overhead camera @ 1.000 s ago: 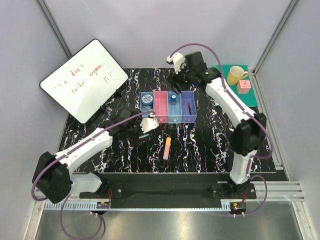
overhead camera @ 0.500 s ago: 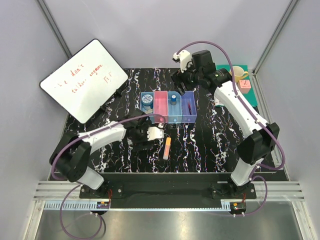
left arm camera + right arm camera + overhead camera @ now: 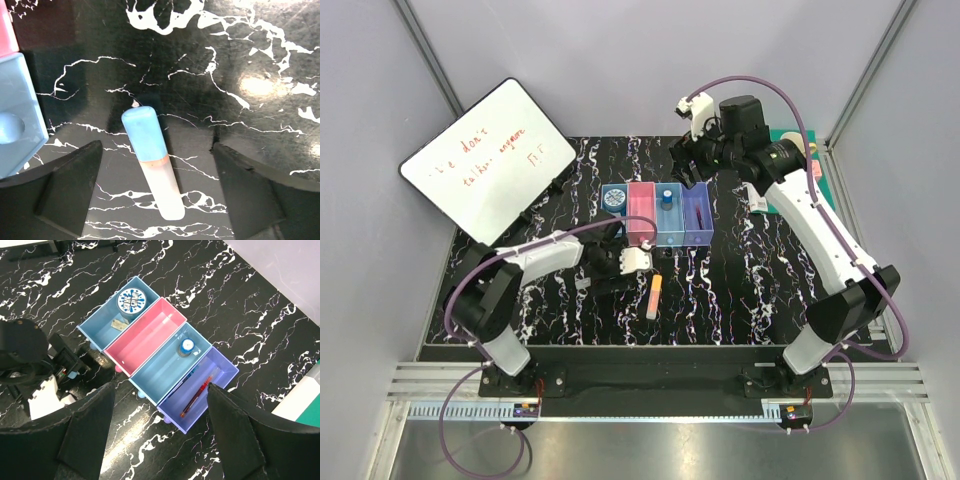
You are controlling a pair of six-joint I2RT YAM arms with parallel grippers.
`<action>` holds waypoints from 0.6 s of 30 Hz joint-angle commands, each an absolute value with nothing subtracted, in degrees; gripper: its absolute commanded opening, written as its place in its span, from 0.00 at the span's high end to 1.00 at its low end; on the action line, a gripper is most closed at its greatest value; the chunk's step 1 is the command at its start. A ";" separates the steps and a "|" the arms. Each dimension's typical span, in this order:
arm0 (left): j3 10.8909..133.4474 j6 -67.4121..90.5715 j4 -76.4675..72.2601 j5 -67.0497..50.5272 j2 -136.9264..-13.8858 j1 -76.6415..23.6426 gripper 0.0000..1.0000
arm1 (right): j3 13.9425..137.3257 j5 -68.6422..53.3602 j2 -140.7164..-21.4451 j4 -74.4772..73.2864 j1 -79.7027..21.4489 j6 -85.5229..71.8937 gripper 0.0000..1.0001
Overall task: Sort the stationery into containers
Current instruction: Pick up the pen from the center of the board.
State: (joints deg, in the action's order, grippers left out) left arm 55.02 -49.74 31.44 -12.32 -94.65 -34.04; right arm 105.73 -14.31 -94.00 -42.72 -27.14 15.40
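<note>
A marker (image 3: 150,160) with a cyan cap and pale body lies flat on the black marbled table. My left gripper (image 3: 157,197) stands open astride it, one finger on each side, neither touching. This gripper (image 3: 610,266) sits just in front of the containers (image 3: 655,212). An orange-yellow bar (image 3: 654,296) lies to its right. My right gripper (image 3: 160,440) hangs open and empty high over the containers (image 3: 155,347). The left blue bin holds a round blue bottle (image 3: 131,301) and a small eraser (image 3: 118,325). The other blue bin holds a small bottle (image 3: 187,346). A red pen (image 3: 197,394) lies in the purple bin.
A whiteboard (image 3: 485,160) with red writing leans at the back left. A green book (image 3: 302,407) lies at the back right, largely behind my right arm. The pink bin (image 3: 147,335) has nothing in it.
My left arm has folded its elbow in and brought the gripper down beside the bins, over the marker. My right arm has drawn up and to the right above the bins.
</note>
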 commanded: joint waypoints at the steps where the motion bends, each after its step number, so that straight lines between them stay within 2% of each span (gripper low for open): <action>1: 57.04 -50.62 31.81 -14.06 -97.73 -33.49 0.12 | 107.67 -15.64 -92.11 -41.49 -27.69 14.68 0.19; 15: 62.67 -52.38 42.19 -15.20 -105.91 -32.96 0.54 | 106.96 -16.96 -90.62 -41.66 -27.95 14.77 0.19; 16: 62.67 -52.38 42.10 -15.38 -106.00 -32.96 0.62 | 107.14 -17.22 -90.62 -41.66 -27.95 14.59 0.19; 18: 62.75 -52.21 42.27 -15.55 -106.17 -32.96 0.72 | 107.58 -17.40 -90.53 -41.57 -27.95 14.41 0.19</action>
State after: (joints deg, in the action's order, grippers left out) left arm 64.07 -51.31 40.03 -14.39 -102.54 -33.26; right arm 105.73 -16.14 -93.06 -42.76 -27.29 15.00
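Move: The pen lies right between the open left fingers, level with the hand forward and sideways and about 1 cm below it. The tray's middle is roughly 14 cm ahead and 13 cm right of the left hand, and the orange highlighter about 4 cm back and 12 cm right. From the raised right hand the pen is some 13 cm back, 18 cm left and 31 cm down. The left fingers close and pinch the pen's sides while the hand sinks about half a centimetre, tilting slightly. ##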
